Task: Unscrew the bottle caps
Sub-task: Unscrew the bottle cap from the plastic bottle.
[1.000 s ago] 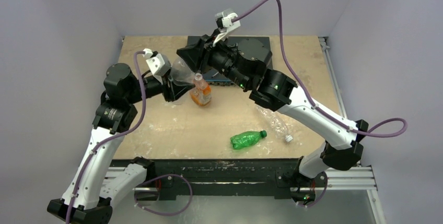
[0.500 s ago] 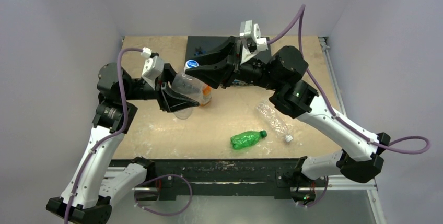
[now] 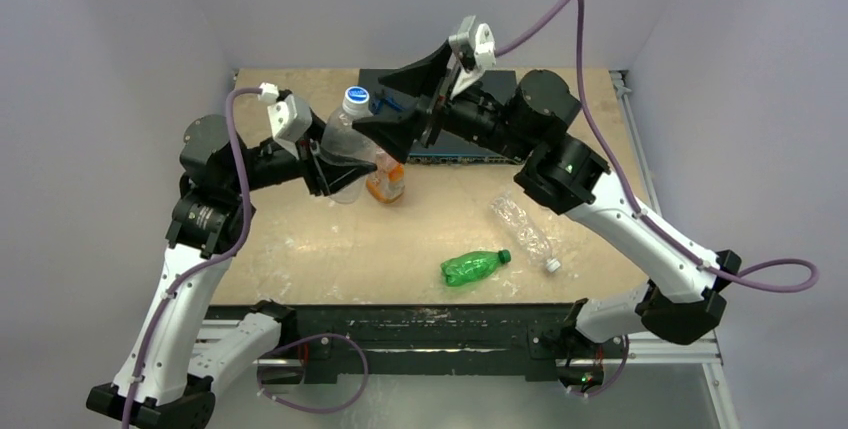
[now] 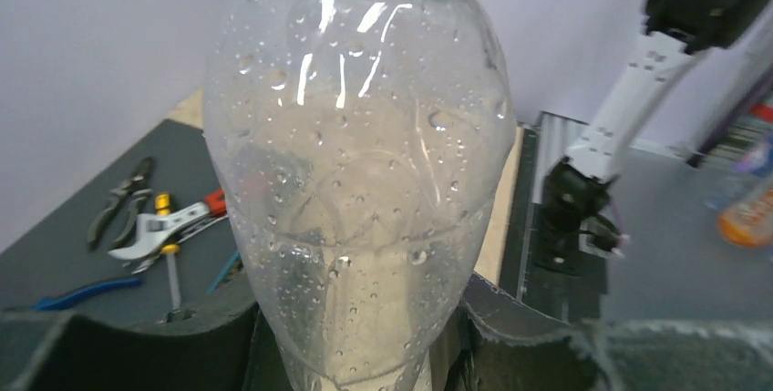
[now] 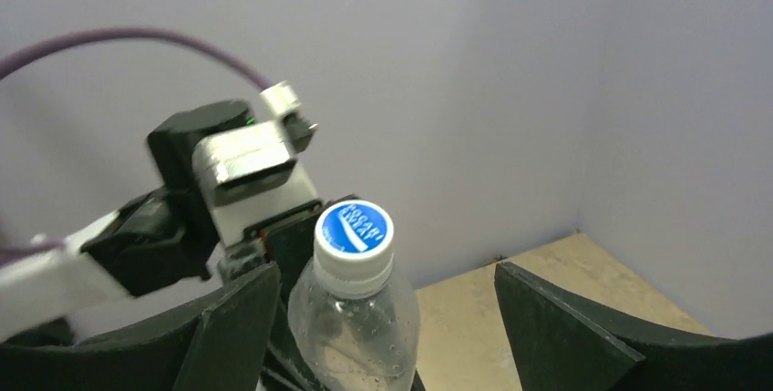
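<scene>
My left gripper [image 3: 335, 164] is shut on the lower body of a clear bottle [image 3: 345, 149] and holds it upright above the table. Its white cap with a blue top [image 3: 354, 101] is on the neck. My right gripper [image 3: 375, 104] is open, one finger on each side of that cap without touching. In the right wrist view the cap [image 5: 355, 231] sits between the spread fingers [image 5: 228, 327], nearer the left one. The wet bottle [image 4: 355, 181] fills the left wrist view. A squat orange-label bottle [image 3: 385, 184] stands behind it. A green bottle [image 3: 472, 267] and a clear crinkled bottle [image 3: 525, 229] lie capped.
A dark mat [image 3: 495, 89] at the table's back carries pliers and other hand tools [image 4: 155, 227]. The right arm reaches across the mat. Grey walls close in the back and both sides.
The left arm has raised the clear bottle. The right gripper has shifted slightly right at the cap and gone from shut to open.
</scene>
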Tool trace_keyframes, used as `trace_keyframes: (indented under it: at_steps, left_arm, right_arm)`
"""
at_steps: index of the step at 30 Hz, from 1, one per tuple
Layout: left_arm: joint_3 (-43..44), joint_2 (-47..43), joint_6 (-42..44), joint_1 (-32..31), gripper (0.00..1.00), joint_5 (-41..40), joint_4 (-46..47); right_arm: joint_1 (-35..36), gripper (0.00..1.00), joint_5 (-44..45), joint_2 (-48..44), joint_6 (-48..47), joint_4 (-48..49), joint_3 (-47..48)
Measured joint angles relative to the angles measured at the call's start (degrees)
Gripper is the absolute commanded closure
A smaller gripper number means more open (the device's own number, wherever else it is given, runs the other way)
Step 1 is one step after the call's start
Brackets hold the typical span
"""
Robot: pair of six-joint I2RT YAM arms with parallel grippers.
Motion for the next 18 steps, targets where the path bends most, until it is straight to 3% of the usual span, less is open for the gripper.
trace_keyframes:
  at_steps: [6, 11, 18]
  left_arm:
    - [-1.14, -1.05, 8.72, 0.09, 0.79, -13.81, -2.62]
    - [-2.27, -1.44, 13.2, 0.24, 0.79, -18.99, -4.13]
    - [-2.6, -1.31, 14.8, 0.28, 0.78, -21.97, -6.19]
  right_arm:
    - [0.63, 0.22, 12.76, 7.93, 2.82, -10.54, 13.55]
    - [2.6, 0.28, 19.63, 13.07, 3.04, -15.5, 19.8]
    - [3.17, 0.55, 20.94, 14.86, 4.35, -16.39, 20.11]
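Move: The right hand, fingers wide open, has the blue-topped cap just off its fingertips: about 3 cm to its left, level fore and aft, roughly 1 cm higher. The body of the clear bottle hangs below the cap, its middle some 8 cm under the right hand. The left hand grips that bottle with the cap around 12 cm above it and 2 cm ahead. The orange-labelled bottle stands on the table about 15 cm ahead of the left hand, some 32 cm lower. Forward together go both hands, about 6.5 cm, also drifting some 3.5 cm left and sinking slightly, slowing towards the end. The left keeps its grip on the clear bottle and swings about 20 degrees counter-clockwise; the right turns clockwise and tips down as its fingers close from wide open to a little over half, around the cap. ##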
